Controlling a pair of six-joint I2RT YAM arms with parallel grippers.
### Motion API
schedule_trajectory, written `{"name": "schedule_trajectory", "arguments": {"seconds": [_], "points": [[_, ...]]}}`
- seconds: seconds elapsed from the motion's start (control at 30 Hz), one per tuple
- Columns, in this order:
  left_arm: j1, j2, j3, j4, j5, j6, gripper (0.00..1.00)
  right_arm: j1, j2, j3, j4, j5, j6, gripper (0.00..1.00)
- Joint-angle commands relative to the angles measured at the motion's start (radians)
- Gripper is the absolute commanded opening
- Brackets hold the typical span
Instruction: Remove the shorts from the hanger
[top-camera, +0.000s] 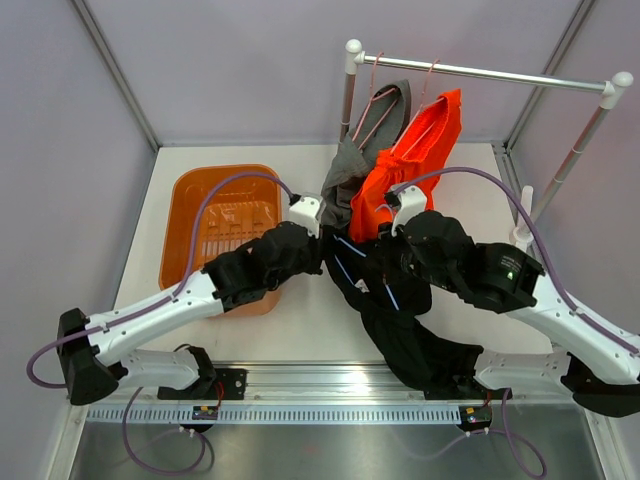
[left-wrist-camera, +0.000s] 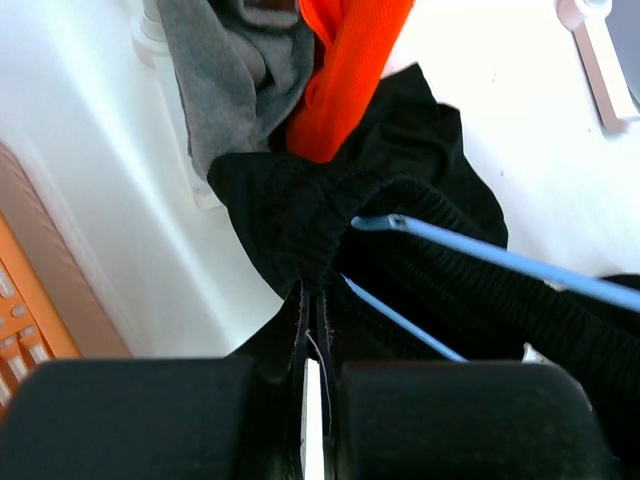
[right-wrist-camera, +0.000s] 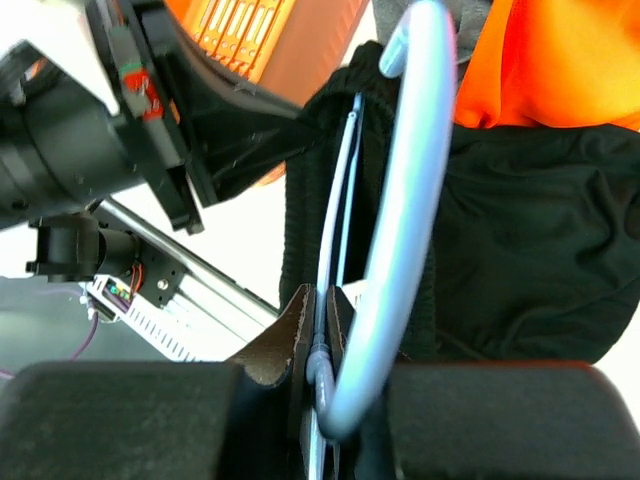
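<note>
The black shorts (top-camera: 405, 335) hang on a light blue hanger (top-camera: 349, 270) held over the table between my arms. My left gripper (top-camera: 322, 252) is shut on the black waistband (left-wrist-camera: 300, 225). My right gripper (top-camera: 372, 262) is shut on the blue hanger (right-wrist-camera: 400, 200) at the base of its hook, with black fabric (right-wrist-camera: 520, 240) behind. The blue wire (left-wrist-camera: 500, 258) crosses the waistband. The orange shorts (top-camera: 410, 160) and grey shorts (top-camera: 350, 165) hang on pink hangers from the rail (top-camera: 480, 72).
An orange basket (top-camera: 225, 225) lies on the table to the left, under my left arm. The white rack's posts (top-camera: 350, 90) stand at the back and at the right (top-camera: 575, 150). Grey walls close in three sides.
</note>
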Motion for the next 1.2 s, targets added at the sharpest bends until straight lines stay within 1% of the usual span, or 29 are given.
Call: {"name": "schedule_trajectory", "arguments": {"seconds": [0.0,0.17,0.3,0.43,0.6,0.7,0.77,0.83,0.9,0.97,1.0,1.17], "points": [[0.026,0.024,0.1,0.043,-0.116,0.006,0.0,0.025,-0.048,0.033,0.024,-0.088,-0.01,0.0],[0.079,0.027,0.158,0.029,-0.139,0.012,0.0,0.032,-0.068,0.025,0.005,-0.116,-0.021,0.0],[0.137,0.051,0.184,0.034,-0.107,0.017,0.0,0.035,-0.092,0.01,0.014,-0.156,-0.03,0.0],[0.178,0.07,0.183,0.032,-0.07,0.022,0.0,0.035,-0.137,0.016,0.013,-0.115,-0.027,0.0],[0.178,0.073,0.146,0.046,0.011,0.031,0.0,0.035,-0.172,0.045,0.018,-0.041,-0.031,0.0],[0.168,0.053,0.116,0.072,0.086,0.042,0.0,0.037,-0.174,0.062,0.015,0.055,-0.031,0.0],[0.162,0.06,0.12,0.046,0.102,0.052,0.0,0.035,-0.172,0.063,0.021,0.077,-0.033,0.0],[0.16,0.07,0.122,0.012,0.077,0.066,0.0,0.035,-0.18,0.057,0.047,0.06,-0.042,0.0],[0.16,0.073,0.114,0.012,0.076,0.077,0.0,0.035,-0.183,0.059,0.062,0.028,-0.053,0.0],[0.16,0.073,0.108,0.017,0.077,0.075,0.0,0.037,-0.187,0.057,0.074,-0.006,-0.067,0.0],[0.16,0.074,0.108,0.018,0.077,0.075,0.0,0.035,-0.19,0.057,0.086,-0.051,-0.073,0.0],[0.16,0.093,0.132,0.018,0.105,0.081,0.0,0.035,-0.218,0.065,0.108,-0.11,-0.091,0.0]]}}
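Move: The left hand holds the black shorts' waistband; the hanger's near end, tucked under that edge, lies about 5 cm ahead, 3 cm right and slightly above. From this hand, the orange shorts hang roughly 19 cm ahead and 17 cm right, the grey ones 18 ahead and 8 right, and the bin stands 24 cm left and 5 ahead, well below. From the right hand, gripping the blue hanger, the held waistband edge lies some 13 cm left, level fore-and-aft, 8 cm lower. Forward and up about 5 cm goes the left hand, turning some 10 degrees counter-clockwise, with the waistband edge still pinched; it then eases back a little, sinks about 2 cm and turns most of the way back. Meanwhile the right hand keeps its grip on the hanger, drawing it up about 4 cm, to the right and slightly back, away from the held edge. ##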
